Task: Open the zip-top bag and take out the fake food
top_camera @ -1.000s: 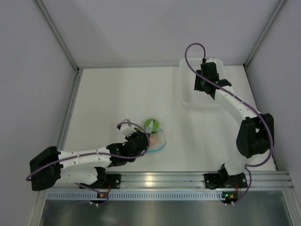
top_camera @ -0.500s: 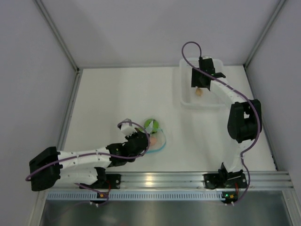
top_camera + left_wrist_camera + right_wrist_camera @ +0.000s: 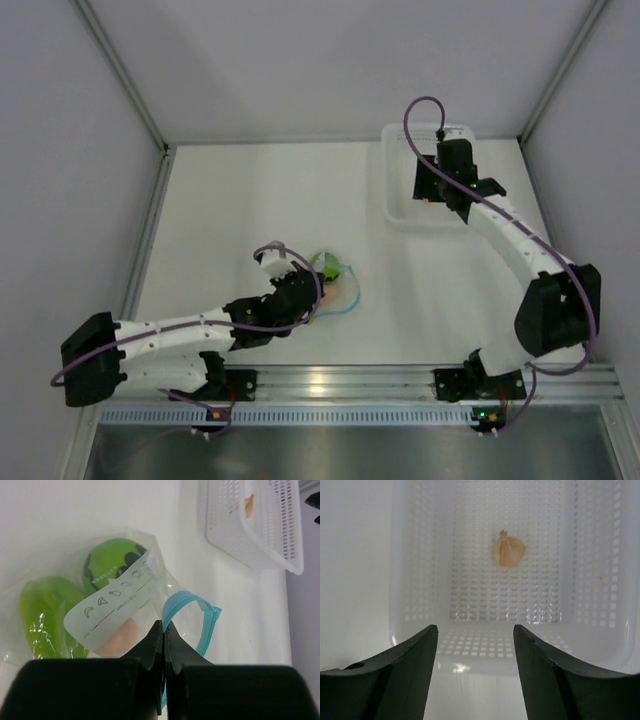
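Note:
The zip-top bag (image 3: 120, 600) lies mid-table, clear with a light blue zip strip (image 3: 192, 617) spread open; it shows in the top view (image 3: 335, 285) too. Inside it are a round green ball (image 3: 112, 562), a lime-green oval (image 3: 42, 612) and a peach piece (image 3: 120, 637). My left gripper (image 3: 164, 630) is shut on the bag's edge by the zip strip. My right gripper (image 3: 475, 640) is open and empty above the white basket (image 3: 480, 652). A peach fake food piece (image 3: 509, 550) lies in the basket.
The white basket (image 3: 400, 195) stands at the back right, near the enclosure's right wall. Grey walls close the table on three sides. A metal rail (image 3: 350, 380) runs along the near edge.
The right gripper has let a peach piece drop into the basket and drawn back a little. The left gripper has lifted and shifted the bag slightly, still gripping it.

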`<action>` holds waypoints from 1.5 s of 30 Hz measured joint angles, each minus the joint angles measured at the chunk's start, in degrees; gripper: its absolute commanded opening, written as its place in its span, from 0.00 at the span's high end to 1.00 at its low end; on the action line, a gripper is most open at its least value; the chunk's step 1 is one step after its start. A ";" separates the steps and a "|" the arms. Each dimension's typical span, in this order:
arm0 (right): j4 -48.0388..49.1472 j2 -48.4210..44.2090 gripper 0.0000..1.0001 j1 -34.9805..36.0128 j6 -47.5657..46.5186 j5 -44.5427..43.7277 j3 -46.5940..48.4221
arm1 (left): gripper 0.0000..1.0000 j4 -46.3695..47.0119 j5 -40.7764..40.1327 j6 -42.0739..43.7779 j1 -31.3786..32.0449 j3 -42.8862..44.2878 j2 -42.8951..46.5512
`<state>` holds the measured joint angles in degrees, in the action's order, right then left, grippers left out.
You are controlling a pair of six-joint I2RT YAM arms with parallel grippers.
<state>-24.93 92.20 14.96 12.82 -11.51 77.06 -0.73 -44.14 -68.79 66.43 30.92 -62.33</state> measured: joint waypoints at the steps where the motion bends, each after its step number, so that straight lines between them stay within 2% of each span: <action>1: 0.04 -2.73 0.39 0.61 0.33 0.17 -1.92 | 1.00 0.00 -0.02 0.42 0.00 0.63 0.02; 4: 0.35 -13.03 0.43 4.81 1.81 1.09 -9.07 | 1.00 0.04 -0.11 1.60 0.00 2.45 0.09; 9: 1.57 -27.74 0.47 15.93 4.35 4.33 -20.68 | 1.00 -0.26 -0.17 3.41 0.00 5.68 0.07; 12: 1.81 -33.94 0.52 22.69 6.25 6.40 -26.08 | 1.00 -0.20 -0.07 4.31 0.00 7.61 -0.20; 16: 2.14 -37.70 0.57 31.26 8.48 7.17 -29.94 | 1.00 -0.02 -0.04 4.72 0.00 8.92 -1.20; 22: 2.16 -38.88 0.59 41.57 10.69 2.32 -31.01 | 1.00 -0.15 0.00 4.22 0.00 9.07 -4.83; 25: 2.16 -38.62 0.59 44.35 11.30 0.07 -30.99 | 1.00 -0.13 0.26 3.50 0.00 9.20 -7.10; 34: 6.21 -34.21 0.61 45.94 14.86 -4.31 -33.24 | 1.00 0.04 0.59 0.22 0.00 9.29 -9.46; 40: 10.99 -24.83 0.63 46.01 17.79 -7.69 -33.14 | 1.00 0.09 0.55 -0.57 0.00 9.29 -9.44; 44: 13.49 -20.55 0.61 46.03 20.46 -8.44 -33.14 | 1.00 0.09 0.57 -1.09 0.00 9.29 -9.44; 45: 14.16 -19.69 0.57 46.03 21.27 -8.57 -33.14 | 1.00 0.09 0.57 -1.25 0.00 9.29 -9.44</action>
<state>-10.76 72.51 60.99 34.09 -20.08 43.92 -0.64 -43.57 -70.04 66.43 40.21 -71.77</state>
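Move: Across the table, behind and to the left of the empty right hand, the pink food lies inside the bag, about 23 cm back, 25 cm to its left and 15 cm below. From the same hand, the bag's blue mouth is some 23 cm back and 20 cm left, and the watermelon 17 cm back and 26 cm left. For the left hand, still pinching the mouth's edge, the pink food is roughly 10 cm straight below, the watermelon 7 cm ahead and 1 cm right. Sweeping back from the basket and left to the bag, about 26 cm back and 17 cm left, the right hand swings its fingers some 35 degrees counter-clockwise and narrows their gap. It then sinks about 7 cm, easing forward and left, fingers still parted over the open mouth towards the pink food. The left hand keeps its pinch on the edge, lifting 6 cm, then lowering most of that while shifting 4 cm right. ##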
